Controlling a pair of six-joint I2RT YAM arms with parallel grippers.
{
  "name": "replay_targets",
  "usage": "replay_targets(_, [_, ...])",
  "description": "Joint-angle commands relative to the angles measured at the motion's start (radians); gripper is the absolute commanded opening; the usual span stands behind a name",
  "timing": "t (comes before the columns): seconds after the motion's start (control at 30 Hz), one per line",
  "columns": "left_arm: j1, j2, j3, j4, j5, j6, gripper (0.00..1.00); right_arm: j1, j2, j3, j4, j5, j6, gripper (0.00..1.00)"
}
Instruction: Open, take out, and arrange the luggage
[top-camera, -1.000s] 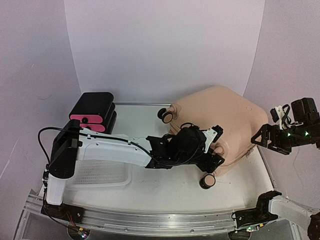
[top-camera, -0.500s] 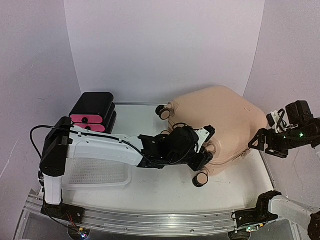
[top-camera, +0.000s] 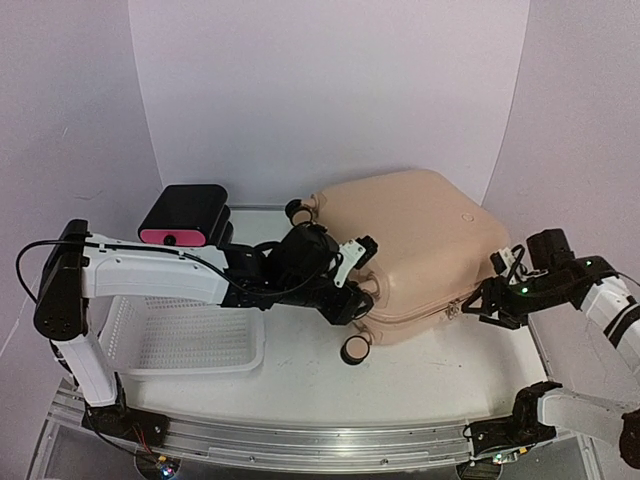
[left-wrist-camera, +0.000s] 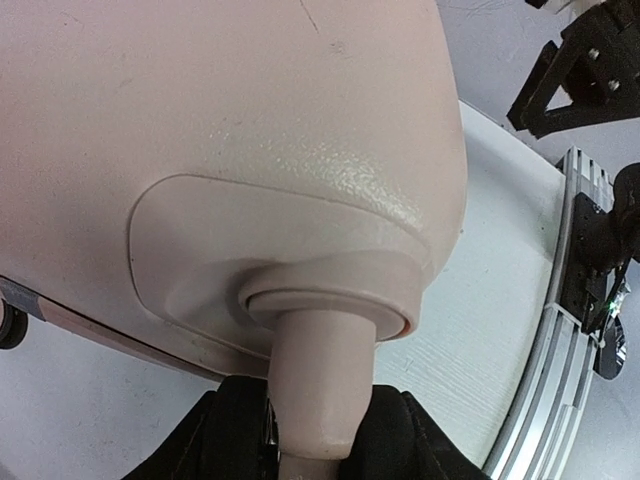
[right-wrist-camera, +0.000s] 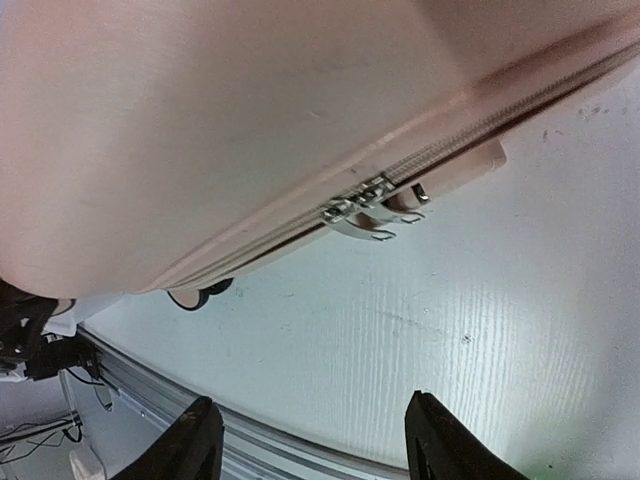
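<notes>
The luggage (top-camera: 420, 235), a big peach-pink hard-shell suitcase, lies on its side on the white table and is zipped closed. Two black wheels (top-camera: 355, 350) stick out at its left end. My left gripper (top-camera: 352, 283) is shut on the peach wheel stem (left-wrist-camera: 325, 370) at the case's near left corner, with the black fingers (left-wrist-camera: 235, 430) on either side of it. My right gripper (top-camera: 480, 305) hangs open at the case's right side, just short of the silver zipper pulls (right-wrist-camera: 365, 212). Nothing lies between its fingertips (right-wrist-camera: 195, 440).
A black-and-pink drawer box (top-camera: 185, 215) stands at the back left. A white mesh basket (top-camera: 185, 335) lies at the front left under my left arm. An aluminium rail (top-camera: 300, 440) runs along the table's near edge. Purple walls close in on the back and sides.
My left arm has dragged the luggage leftward and turned it. My right gripper came down from up high to the zipper side of the case, and its jaws narrowed.
</notes>
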Motion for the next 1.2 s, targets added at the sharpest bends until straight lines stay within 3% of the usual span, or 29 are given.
replay_targets(0.0, [0.152, -0.134, -0.024, -0.138, -0.287, -0.139, 0.19, 0.111, 0.01, -0.088, 0.331, 0.005, 0.062, 0.62])
replay_targets(0.13, [0.195, -0.191, -0.062, -0.153, -0.286, -0.123, 0.19, 0.263, 0.029, -0.115, 0.385, 0.235, 0.021, 0.62])
replay_targets(0.27, [0.209, -0.239, -0.093, -0.161, -0.246, -0.122, 0.19, 0.27, 0.102, -0.085, 0.409, 0.311, -0.027, 0.63])
replay_targets(0.43, [0.208, -0.247, -0.103, -0.163, -0.17, -0.11, 0.22, 0.256, 0.178, 0.054, 0.392, 0.379, -0.051, 0.84])
replay_targets(0.5, [0.208, -0.245, -0.102, -0.168, -0.136, -0.107, 0.35, 0.239, 0.239, 0.176, 0.338, 0.374, -0.058, 0.89])
replay_targets(0.53, [0.208, -0.243, -0.1, -0.171, -0.115, -0.106, 0.46, 0.227, 0.277, 0.245, 0.303, 0.378, -0.065, 0.95])
replay_targets(0.6, [0.208, -0.243, -0.094, -0.172, -0.075, -0.107, 0.65, 0.194, 0.356, 0.393, 0.248, 0.374, -0.072, 0.98])
replay_targets(0.7, [0.208, -0.264, -0.088, -0.177, -0.023, -0.115, 0.86, 0.07, 0.5, 0.57, 0.217, 0.224, -0.021, 0.98])
replay_targets(0.8, [0.208, -0.301, -0.071, -0.211, -0.005, -0.137, 0.94, 0.002, 0.674, 0.765, 0.205, 0.141, 0.004, 0.98])
replay_targets(0.97, [0.23, -0.365, -0.026, -0.291, 0.002, -0.238, 1.0, -0.063, 0.974, 1.106, 0.201, -0.039, 0.056, 0.98])
replay_targets(1.17, [0.324, -0.334, 0.025, -0.327, 0.013, -0.505, 0.99, -0.076, 1.309, 1.481, 0.186, -0.219, 0.094, 0.98])
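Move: The left hand is already shut on the upper caster stem at the luggage's near-left corner. The luggage's middle lies about 13 cm ahead, 10 cm right and 5 cm below; the basket some 38 cm left, 2 cm ahead, 15 cm below; the drawer box about 37 cm left, 20 cm ahead, 10 cm below. From the empty right hand, the luggage's middle is about 15 cm ahead, 14 cm left; its zipper pulls 3 cm ahead, 4 cm left, 6 cm below. Still pinching the caster stem, the left hand drags the luggage about 10 cm left and 5 cm forward, turning counter-clockwise, then opens, lets go and rises about 8 cm. The right hand dips briefly down and left beside the zipper pulls, then sweeps forward some 35 cm and up past the luggage's right side to its far-right corner, fingers spreading wide and tilting up. ##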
